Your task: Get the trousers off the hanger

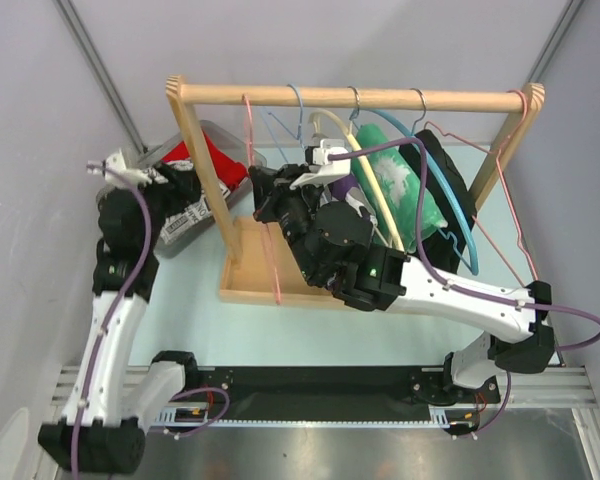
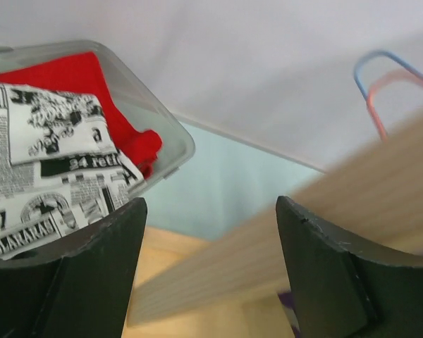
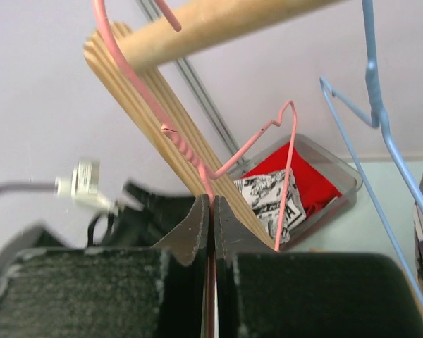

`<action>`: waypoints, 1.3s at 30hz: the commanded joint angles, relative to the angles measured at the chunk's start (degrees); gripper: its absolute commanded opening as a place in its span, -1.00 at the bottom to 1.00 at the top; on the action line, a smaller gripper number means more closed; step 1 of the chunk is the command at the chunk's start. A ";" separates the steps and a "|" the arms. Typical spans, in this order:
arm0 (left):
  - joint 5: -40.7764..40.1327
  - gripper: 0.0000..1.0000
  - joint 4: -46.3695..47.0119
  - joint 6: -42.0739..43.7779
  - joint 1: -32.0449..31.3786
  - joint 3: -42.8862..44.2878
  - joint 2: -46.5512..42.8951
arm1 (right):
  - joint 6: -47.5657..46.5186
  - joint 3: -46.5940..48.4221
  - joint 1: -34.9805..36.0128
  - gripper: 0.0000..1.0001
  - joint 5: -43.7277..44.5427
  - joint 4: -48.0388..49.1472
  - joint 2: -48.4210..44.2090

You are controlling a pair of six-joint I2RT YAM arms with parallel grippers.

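The newspaper-print trousers (image 2: 49,155) lie in the clear bin (image 2: 170,130) on top of a red cloth (image 2: 106,105), off the hanger. My left gripper (image 2: 210,204) hovers just beside the bin, open, with nothing between its fingers; only the blurred wooden rack post (image 2: 324,211) shows past them. In the top view it (image 1: 185,190) sits over the trousers (image 1: 185,218). My right gripper (image 3: 211,201) is shut on the wire of the bare pink hanger (image 3: 176,134), whose hook is in front of the rod. From above, this gripper (image 1: 263,197) is by the rack's left post.
The wooden rack (image 1: 360,97) stands mid-table on a wooden base (image 1: 250,270). A blue hanger (image 3: 370,84) hangs to the right of the pink one. Further hangers carry green (image 1: 405,195), black (image 1: 445,185) and purple garments. The bin (image 1: 225,140) is behind the left post.
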 commanded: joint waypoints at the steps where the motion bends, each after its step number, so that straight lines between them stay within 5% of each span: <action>1: 7.85 0.59 0.32 -3.16 -4.22 -8.33 -11.13 | -4.87 7.49 0.70 -1.00 3.92 5.65 3.56; 9: 14.58 0.58 -8.74 -2.63 -4.22 -10.19 -24.59 | -12.09 15.60 1.32 -1.00 9.10 12.32 11.12; 16: 24.02 0.57 -11.45 -0.09 -5.18 -2.02 -24.08 | -16.57 23.15 0.70 -1.00 13.15 13.39 18.95; 18: 22.45 0.57 -12.16 4.73 -10.59 1.40 -23.12 | -18.24 24.47 0.35 -1.00 13.68 13.56 20.62; 26: -6.46 0.60 -25.52 20.57 -32.15 12.49 -22.22 | -20.53 20.71 -0.88 -1.00 14.65 14.97 21.59; 39: -1.39 0.58 -22.81 12.67 -34.19 10.65 -24.52 | -18.95 25.53 -4.04 -1.00 11.75 8.82 23.17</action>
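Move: The right hand, still gripping the empty pink hanger by its neck, has its spot near the rail's left end about 9 cm ahead, 5 cm left and 8 cm up. The blue hanger's hook sits on the rail roughly 9 cm ahead, 7 cm right and 8 cm up. For the left hand, that spot is level ahead, some 8 cm right and 18 cm up; the bin lies about 15 cm ahead, 6 cm left and 27 cm below. Keeping its pinch on the pink hanger's neck, the right hand rises some 3 cm, then swings left and forward while sinking back, bringing the hook over the rail, and finally eases forward; about 6 cm forward overall, turning nearly 20 degrees clockwise. The open, empty left hand draws back about 20 cm from the bin, also going right and then up, and turns some 30 degrees clockwise. ##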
